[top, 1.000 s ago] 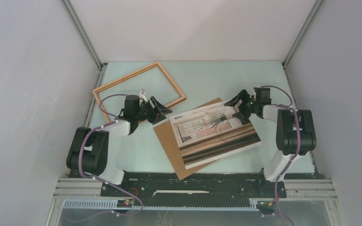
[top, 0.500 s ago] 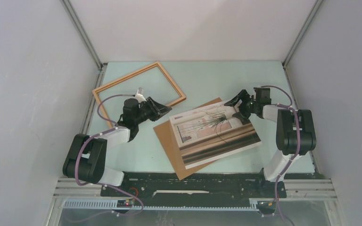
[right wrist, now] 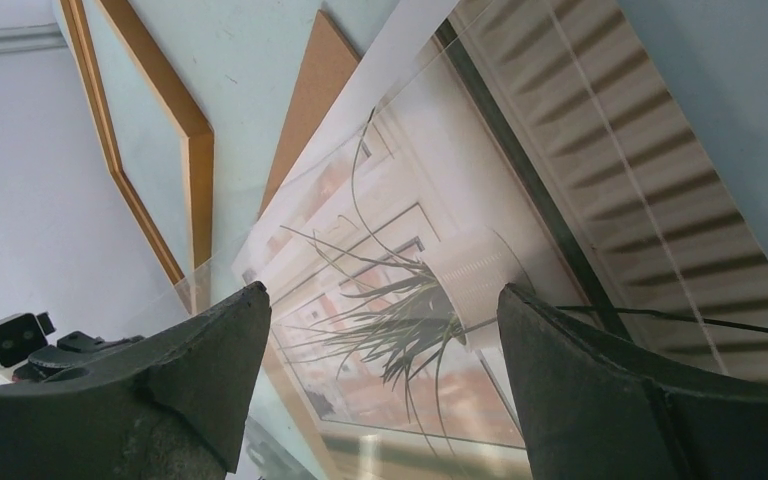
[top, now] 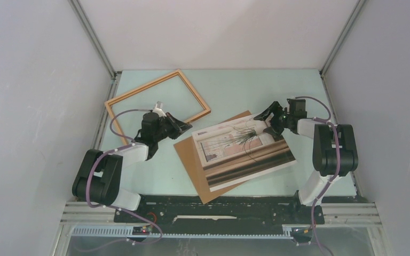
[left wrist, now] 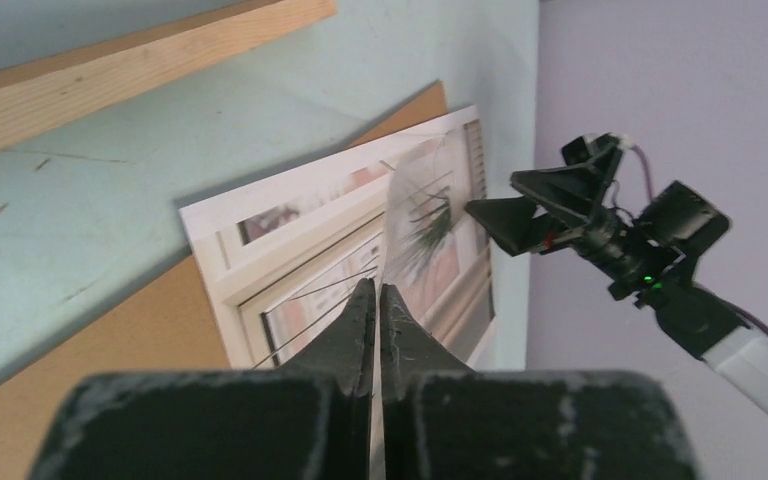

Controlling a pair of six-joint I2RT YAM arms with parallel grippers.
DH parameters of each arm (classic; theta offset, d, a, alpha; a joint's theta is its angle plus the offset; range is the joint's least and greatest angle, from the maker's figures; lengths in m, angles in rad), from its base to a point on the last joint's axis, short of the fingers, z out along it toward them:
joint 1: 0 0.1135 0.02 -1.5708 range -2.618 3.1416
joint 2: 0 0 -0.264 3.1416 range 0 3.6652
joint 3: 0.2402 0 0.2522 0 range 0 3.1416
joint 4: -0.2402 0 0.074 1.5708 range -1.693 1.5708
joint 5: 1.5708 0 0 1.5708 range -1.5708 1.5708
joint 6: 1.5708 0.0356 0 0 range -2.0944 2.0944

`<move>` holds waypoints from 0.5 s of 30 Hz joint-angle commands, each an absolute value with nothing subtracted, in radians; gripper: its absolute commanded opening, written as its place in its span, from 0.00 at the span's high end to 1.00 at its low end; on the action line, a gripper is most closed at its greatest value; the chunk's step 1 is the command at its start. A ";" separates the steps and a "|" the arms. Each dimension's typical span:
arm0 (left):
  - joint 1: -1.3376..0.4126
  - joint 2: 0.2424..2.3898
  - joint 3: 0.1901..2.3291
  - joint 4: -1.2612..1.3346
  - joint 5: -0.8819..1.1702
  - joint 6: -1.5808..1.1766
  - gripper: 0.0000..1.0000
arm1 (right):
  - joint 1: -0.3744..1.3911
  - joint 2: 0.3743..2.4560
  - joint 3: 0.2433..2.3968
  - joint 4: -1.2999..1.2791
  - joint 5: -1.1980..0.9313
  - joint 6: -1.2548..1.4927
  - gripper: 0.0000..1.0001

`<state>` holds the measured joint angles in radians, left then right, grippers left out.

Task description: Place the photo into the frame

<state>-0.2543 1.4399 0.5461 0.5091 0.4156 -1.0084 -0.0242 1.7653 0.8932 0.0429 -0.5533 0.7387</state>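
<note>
The photo (top: 243,152), a white-bordered print of a spindly plant with brown stripes, lies flat on a brown backing board (top: 188,156). The empty wooden frame (top: 141,85) lies at the back left. My left gripper (top: 186,127) is at the photo's left corner. In the left wrist view its jaws (left wrist: 378,287) are shut on the edge of a thin clear sheet (left wrist: 405,200), which slants above the photo (left wrist: 300,230). My right gripper (top: 267,119) hangs open over the photo's far right corner. Between its wide-apart fingers (right wrist: 380,290) I see the plant print (right wrist: 560,150) through the clear sheet.
Grey walls close the table in on the left, back and right. The frame's rail (left wrist: 110,70) runs just beyond the left gripper. The board's corner (right wrist: 305,100) sticks out past the photo towards the frame (right wrist: 195,140).
The left gripper's jaws have closed from wide open to shut at the photo's left corner, and its arm has shifted slightly. The right gripper has stayed open in place.
</note>
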 commanded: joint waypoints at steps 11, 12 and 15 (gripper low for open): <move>-0.135 1.395 0.695 0.255 0.418 -0.857 1.00 | -0.003 1.628 0.925 0.006 -0.501 0.613 0.09; -0.125 1.398 0.700 0.252 0.433 -0.857 1.00 | -0.003 1.624 0.925 0.005 -0.501 0.605 0.09; -0.098 1.401 0.708 0.255 0.456 -0.867 1.00 | -0.002 1.616 0.925 0.005 -0.506 0.584 0.09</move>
<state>-0.1280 1.4284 0.6548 0.2695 0.4088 -0.8967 -0.0067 1.6630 0.8932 0.0101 -0.5137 0.6411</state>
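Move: The left hand already pinches the clear sheet. The frame's middle lies about 15 cm ahead of it, 15 cm to its left and 11 cm below; the photo's middle is about 22 cm to its right and 4 cm back, and the brown board's about 15 cm right and 7 cm back. From the open right hand the photo's middle is some 10 cm left, 8 cm back and 4 cm lower. Keep the left gripper shut on the clear sheet and draw it away from the photo towards the frame, about 5 cm left and 2 cm forward, dipping nearly 2 cm first and then coming back up. Meanwhile raise the wide-open right gripper some 3 cm, straight up off the photo's right part, letting its fingers tip slightly upward. ##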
